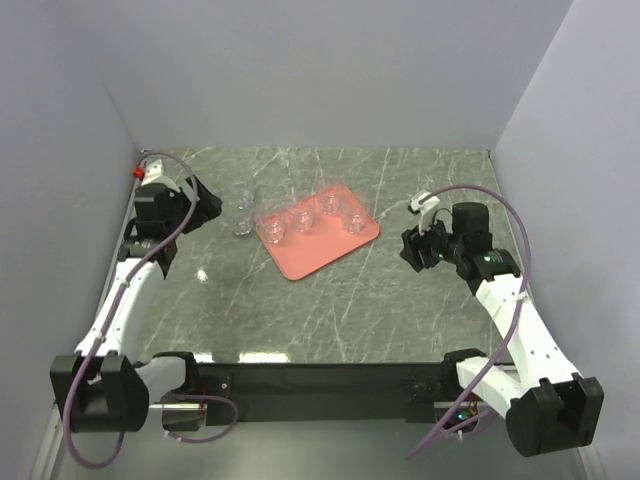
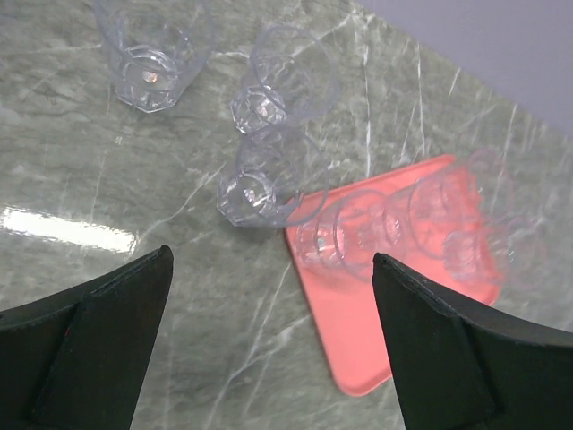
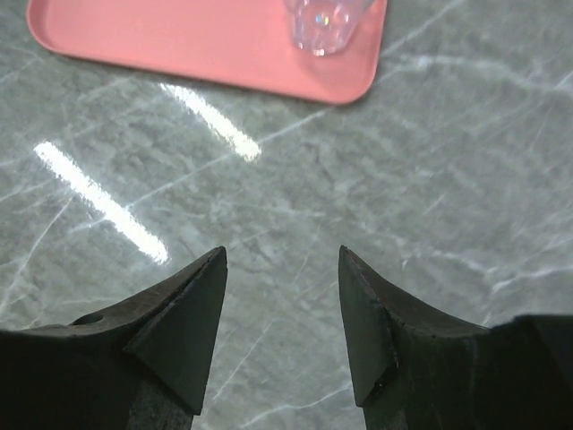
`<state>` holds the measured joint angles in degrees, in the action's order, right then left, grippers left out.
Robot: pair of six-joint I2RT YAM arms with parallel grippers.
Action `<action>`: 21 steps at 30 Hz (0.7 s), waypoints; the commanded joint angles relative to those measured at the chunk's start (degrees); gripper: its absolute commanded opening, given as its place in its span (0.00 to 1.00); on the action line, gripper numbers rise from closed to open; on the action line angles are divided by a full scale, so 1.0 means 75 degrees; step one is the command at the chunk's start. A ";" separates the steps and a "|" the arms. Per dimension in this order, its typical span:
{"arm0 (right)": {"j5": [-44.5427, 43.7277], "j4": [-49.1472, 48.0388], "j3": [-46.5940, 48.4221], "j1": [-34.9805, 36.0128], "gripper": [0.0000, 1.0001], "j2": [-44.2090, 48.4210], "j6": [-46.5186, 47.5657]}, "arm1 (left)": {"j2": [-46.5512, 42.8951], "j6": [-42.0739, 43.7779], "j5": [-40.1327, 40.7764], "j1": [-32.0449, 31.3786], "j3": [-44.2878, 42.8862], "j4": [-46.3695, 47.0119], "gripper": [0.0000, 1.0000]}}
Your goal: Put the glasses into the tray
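The salmon-pink tray point(image 1: 322, 255) lies mid-table with several clear glasses on it, among them one at its left end point(image 1: 276, 229) and one at its right end point(image 1: 353, 222). More glasses point(image 1: 243, 225) stand on the marble just left of the tray. In the left wrist view three glasses point(image 2: 264, 179) sit on the table beside the tray point(image 2: 376, 340). My left gripper point(image 2: 273, 260) hangs open and empty, short of them. My right gripper point(image 3: 282, 260) is open over bare marble to the right of the tray point(image 3: 179, 36). One glass point(image 3: 324, 22) shows on the tray in its view.
Grey walls close in the table at the back and both sides. The left arm point(image 1: 130, 290) reaches along the left wall and the right arm point(image 1: 510, 300) along the right side. Bright light streaks point(image 3: 98, 202) reflect off the marble.
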<state>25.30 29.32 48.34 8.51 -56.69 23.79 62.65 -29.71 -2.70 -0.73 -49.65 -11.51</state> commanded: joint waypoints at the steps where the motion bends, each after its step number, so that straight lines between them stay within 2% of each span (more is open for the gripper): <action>1: 0.0364 -0.0628 0.0000 -0.0466 0.60 0.0269 -0.0266 | 0.0376 -0.0830 -0.1116 0.0542 -0.0493 0.0491 0.99; 7: 0.0575 -0.0745 -0.0222 -0.0958 0.60 0.0585 -0.0348 | 0.1113 -0.1462 -0.1058 0.1058 -0.0880 0.0492 0.99; 11: 0.0787 -0.0722 -0.0234 -0.1100 0.60 0.0679 -0.0383 | 0.1933 -0.1885 -0.1070 0.1351 -0.1371 0.0071 0.99; 21: 0.0822 -0.0699 -0.0257 -0.1100 0.60 0.0691 -0.0348 | 0.4336 -0.2495 -0.0450 0.1586 -0.3668 -0.1710 0.96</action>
<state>30.37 26.11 46.57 0.60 -52.21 21.50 92.77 -46.09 -8.08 11.00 -72.10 -19.55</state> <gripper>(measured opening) 0.600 0.963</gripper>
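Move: The glass to be picked next, the leftmost still on the table, stands about 8 cm ahead of the left hand, 4 cm to its left and some 11 cm lower. Of its neighbours, the far middle glass is about level with it and 9 cm to its right, and the near middle glass 7 cm closer in than that one. The tray's middle lies some 25 cm to the hand's right and 1 cm ahead. From the right hand the leftmost glass is roughly 50 cm left and 18 cm ahead. Forward and to its left, some 9 cm and 6 cm, the left hand swings in around the outer side of the leftmost glass, sinking about 5 cm, mostly late. Its wide-open fingers tip some 15 degrees further down and turn counter-clockwise while the hand's left side rolls down; no glass is touched yet. The empty right hand draws 2–3 cm right and 2 cm up, farther from the tray, then waits. ##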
